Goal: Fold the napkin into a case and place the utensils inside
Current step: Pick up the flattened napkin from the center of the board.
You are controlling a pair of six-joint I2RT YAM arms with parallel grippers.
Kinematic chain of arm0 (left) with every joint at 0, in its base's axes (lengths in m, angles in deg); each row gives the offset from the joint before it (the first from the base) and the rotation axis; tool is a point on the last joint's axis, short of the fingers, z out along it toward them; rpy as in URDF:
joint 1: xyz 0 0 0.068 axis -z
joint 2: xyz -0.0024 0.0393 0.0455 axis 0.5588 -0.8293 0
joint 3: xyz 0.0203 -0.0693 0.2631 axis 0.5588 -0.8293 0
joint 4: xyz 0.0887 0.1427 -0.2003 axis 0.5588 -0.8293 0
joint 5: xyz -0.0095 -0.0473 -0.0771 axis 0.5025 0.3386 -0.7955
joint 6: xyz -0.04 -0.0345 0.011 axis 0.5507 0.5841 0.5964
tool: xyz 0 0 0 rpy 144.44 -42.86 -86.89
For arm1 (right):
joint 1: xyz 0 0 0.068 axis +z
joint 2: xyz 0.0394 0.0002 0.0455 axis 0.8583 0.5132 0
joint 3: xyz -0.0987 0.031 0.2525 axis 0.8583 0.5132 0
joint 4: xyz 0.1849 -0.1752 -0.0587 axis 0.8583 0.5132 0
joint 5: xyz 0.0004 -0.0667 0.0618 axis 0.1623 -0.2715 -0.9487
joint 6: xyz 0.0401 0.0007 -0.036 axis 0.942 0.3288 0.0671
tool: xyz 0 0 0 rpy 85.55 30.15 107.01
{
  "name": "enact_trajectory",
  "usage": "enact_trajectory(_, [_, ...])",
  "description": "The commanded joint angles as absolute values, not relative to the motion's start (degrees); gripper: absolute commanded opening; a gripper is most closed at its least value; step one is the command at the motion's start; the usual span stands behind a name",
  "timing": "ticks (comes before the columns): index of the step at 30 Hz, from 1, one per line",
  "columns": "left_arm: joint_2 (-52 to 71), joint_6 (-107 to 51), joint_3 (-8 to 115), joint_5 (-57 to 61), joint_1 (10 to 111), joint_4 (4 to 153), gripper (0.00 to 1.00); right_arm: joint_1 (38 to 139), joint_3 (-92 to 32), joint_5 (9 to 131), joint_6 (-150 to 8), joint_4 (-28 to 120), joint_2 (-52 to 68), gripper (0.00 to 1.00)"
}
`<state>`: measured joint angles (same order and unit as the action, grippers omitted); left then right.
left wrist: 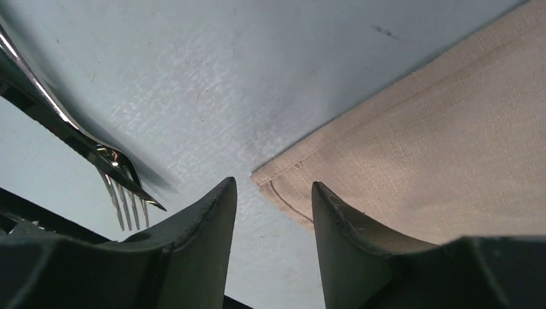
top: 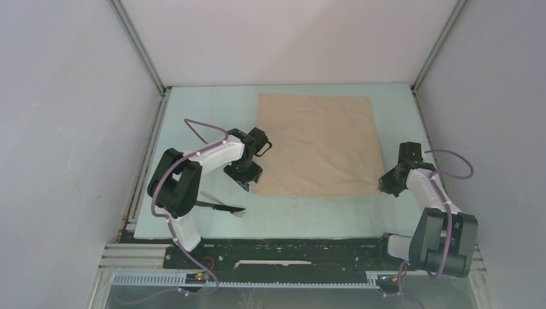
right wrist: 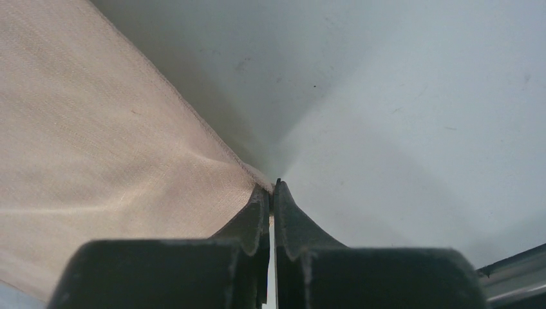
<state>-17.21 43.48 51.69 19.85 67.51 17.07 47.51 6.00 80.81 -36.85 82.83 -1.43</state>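
The tan napkin [top: 315,145] lies spread flat on the pale table. My left gripper [top: 248,183] hovers at its near-left corner. In the left wrist view the left gripper [left wrist: 273,187] is open, and the hemmed corner of the napkin [left wrist: 438,141] lies on the table between and just ahead of the fingertips. My right gripper [top: 381,187] is at the near-right corner. In the right wrist view the right gripper [right wrist: 273,187] is shut, with the napkin [right wrist: 96,148] edge pinched at its tips. The utensils [top: 222,206] lie left of the napkin; a fork [left wrist: 122,193] and a dark blade [left wrist: 38,122] show there.
Grey enclosure walls [top: 64,129] stand on the left, right and back. A black rail [top: 290,248] runs along the near edge between the arm bases. Bare table surface [top: 309,215] lies in front of the napkin.
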Motion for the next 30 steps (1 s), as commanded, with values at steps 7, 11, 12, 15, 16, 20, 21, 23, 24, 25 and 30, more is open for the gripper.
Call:
enact_trajectory(7, [-18.1,46.9,47.8,17.5,68.2,23.5,0.54,47.2,6.8,80.1,-38.1,80.5,-1.9,0.00])
enact_trajectory(11, [-18.5,47.4,47.8,18.1,68.6,23.1,0.57,47.1,6.8,80.3,-38.3,80.4,-2.1,0.00])
enact_trajectory(12, [-18.5,47.6,47.8,18.2,68.7,23.1,0.56,47.1,6.8,80.3,-38.2,80.3,-2.2,0.00])
enact_trajectory(15, [-19.1,47.8,48.1,17.7,68.7,23.1,0.55,47.1,6.9,80.2,-38.2,80.2,-2.1,0.00])
enact_trajectory(16, [-19.1,48.2,47.7,17.5,68.7,23.3,0.54,47.1,6.9,80.1,-38.2,80.2,-2.1,0.00])
enact_trajectory(20, [-17.4,50.4,43.7,17.2,68.6,28.5,0.44,47.0,7.0,80.3,-38.3,80.4,-2.6,0.00])
enact_trajectory(21, [-17.1,50.6,42.7,17.3,68.6,29.7,0.43,47.0,7.0,80.4,-38.3,80.5,-2.7,0.00])
enact_trajectory(23, [-17.2,50.7,42.0,17.6,68.6,30.7,0.38,47.1,7.0,80.6,-38.4,80.6,-3.0,0.00])
enact_trajectory(24, [-17.3,50.8,42.0,17.7,68.7,31.0,0.35,47.0,7.0,80.7,-38.4,80.6,-3.1,0.00])
enact_trajectory(25, [-17.2,50.9,41.9,17.6,68.7,31.2,0.32,47.0,7.2,80.7,-38.4,80.4,-3.1,0.00])
enact_trajectory(30, [-15.5,50.7,40.6,18.3,68.7,33.6,0.04,47.1,7.2,80.4,-38.4,80.1,-3.1,0.00])
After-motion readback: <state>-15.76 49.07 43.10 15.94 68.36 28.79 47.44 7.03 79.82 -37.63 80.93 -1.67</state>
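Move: The napkin's near-left corner is just under my left hand's half-open fingers, about 3 cm below and 1 cm back and 1 cm right. The rest of the cloth spreads away, its middle some 17 cm ahead and 24 cm right of this hand. The knife lies roughly 13 cm left and 9 cm back, and the fork about 11 cm left and 9 cm back. From my right hand, that near-left corner is around 44 cm left and 1 cm back. I lower my left hand about 2.5 cm onto the napkin's near-left corner, fingers still half open and pointing down, easing some 1.5 cm right as I go. Once down, I draw the fingers together and pinch the corner between the tips, with only a slight tilt of the wrist. My right hand stays put, keeping its closed grip on the near-right corner. ##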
